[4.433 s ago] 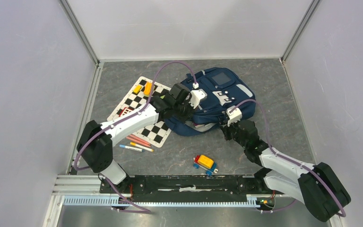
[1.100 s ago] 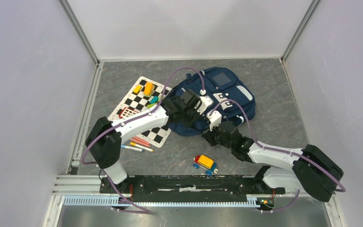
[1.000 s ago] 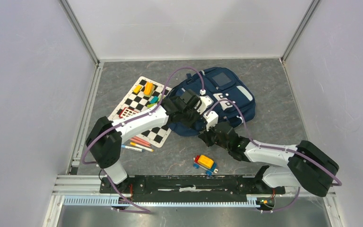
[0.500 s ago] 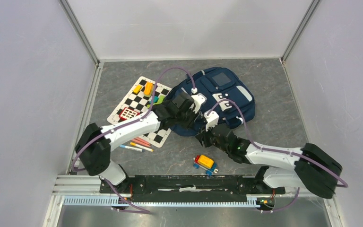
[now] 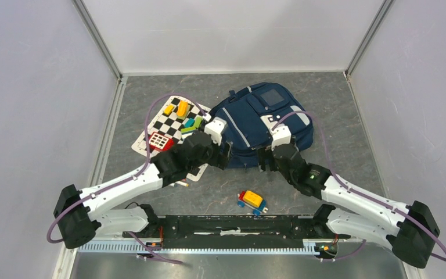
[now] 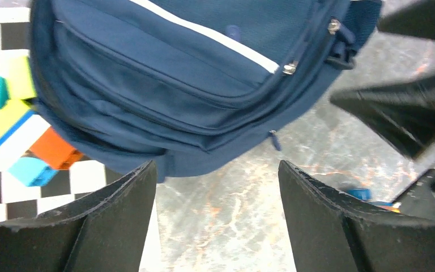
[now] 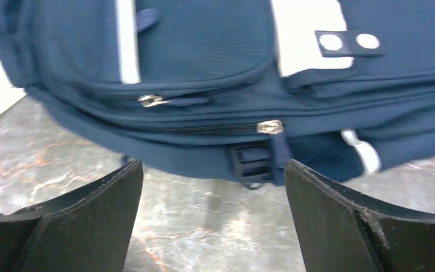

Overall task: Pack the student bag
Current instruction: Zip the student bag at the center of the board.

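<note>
The student bag (image 5: 261, 119), a navy backpack with a pale stripe, lies flat on the grey table at centre back. Its zips (image 7: 269, 127) look closed along the near side. My left gripper (image 5: 224, 156) hovers just off the bag's near left edge, open, nothing between its fingers (image 6: 113, 224). In the left wrist view the student bag (image 6: 192, 85) fills the top. My right gripper (image 5: 265, 160) is open too, just off the near right edge, above bare table. The right wrist view shows the student bag (image 7: 204, 68) and a strap buckle (image 7: 252, 164) ahead of the open right gripper (image 7: 213, 167).
A checkered board (image 5: 171, 132) lies left of the bag, carrying coloured blocks (image 5: 190, 122) and a red toy (image 5: 159, 140). A toy car (image 5: 252, 200) sits near the front centre. Pens (image 5: 181, 183) peek out under the left arm. Walls close in on three sides.
Both grippers have opened and let go of the bag's near edge; the left has pulled back toward me, and the right has moved right and slightly away. The bag now lies flat, and the arms have spread apart.
</note>
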`<state>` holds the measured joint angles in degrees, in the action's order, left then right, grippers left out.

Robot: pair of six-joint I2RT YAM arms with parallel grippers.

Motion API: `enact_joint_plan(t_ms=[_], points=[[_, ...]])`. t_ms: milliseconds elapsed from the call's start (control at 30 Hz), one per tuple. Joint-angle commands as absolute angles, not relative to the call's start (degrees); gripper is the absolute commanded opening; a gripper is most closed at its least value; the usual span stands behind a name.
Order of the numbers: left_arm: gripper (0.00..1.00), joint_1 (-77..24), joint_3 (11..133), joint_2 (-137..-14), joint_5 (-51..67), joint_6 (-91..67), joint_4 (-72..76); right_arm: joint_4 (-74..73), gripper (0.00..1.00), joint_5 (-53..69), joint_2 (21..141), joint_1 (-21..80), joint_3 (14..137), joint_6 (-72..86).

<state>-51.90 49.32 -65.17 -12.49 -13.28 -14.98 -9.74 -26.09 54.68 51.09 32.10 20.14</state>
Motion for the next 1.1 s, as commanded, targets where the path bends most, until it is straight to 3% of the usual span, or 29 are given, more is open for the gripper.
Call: enact_joint_plan(t_ms=[0, 267, 467, 1000, 1067], points=[[0.82, -57.6, 44.9, -64.5, -14.1, -24.3, -5.2, -18.0, 0.98, -32.3, 53.5, 47.1, 36.8, 17.9], [0.84, -63.8, 45.6, -76.4, -21.4, -37.8, -0.3, -16.9, 0.98, -30.0, 51.6, 43.9, 36.0, 14.1], [0.72, -63.9, 46.2, -82.5, -25.9, -43.8, 2.9, -15.9, 0.98, -30.5, 47.6, 43.9, 33.2, 16.0], [0.55, -64.0, 50.4, -96.9, -20.9, -49.5, 7.6, -14.7, 0.98, -30.6, 45.9, 43.8, 31.9, 14.2], [0.49, -64.0, 51.1, -98.2, -21.3, -49.6, 7.8, -14.4, 0.98, -30.2, 46.0, 43.9, 31.8, 13.9]])
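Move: The small dark zipper tab on the bag's near edge lies about 9 cm right of the left hand, level with it front to back, some 15 cm below. The silver zipper pull on that edge is 4 cm farther out and 13 cm right of the tab; the toy truck sits 12 cm nearer the base and 3 cm right of it. From the right hand, the silver pull is 4 cm ahead, 5 cm right, 9 cm down, and the small tab 1 cm back, 8 cm left, equally low. The bag's near-edge tab draws the left hand in: it swings back about 4 cm and right, then sinks beside the edge, some 14 cm down and 10 cm right in all, tipping down, turning counter-clockwise and half closing its fingers around the tab without shutting. The right hand slides about 6 cm right, away from the tab, and hovers wide open above the silver pull. ##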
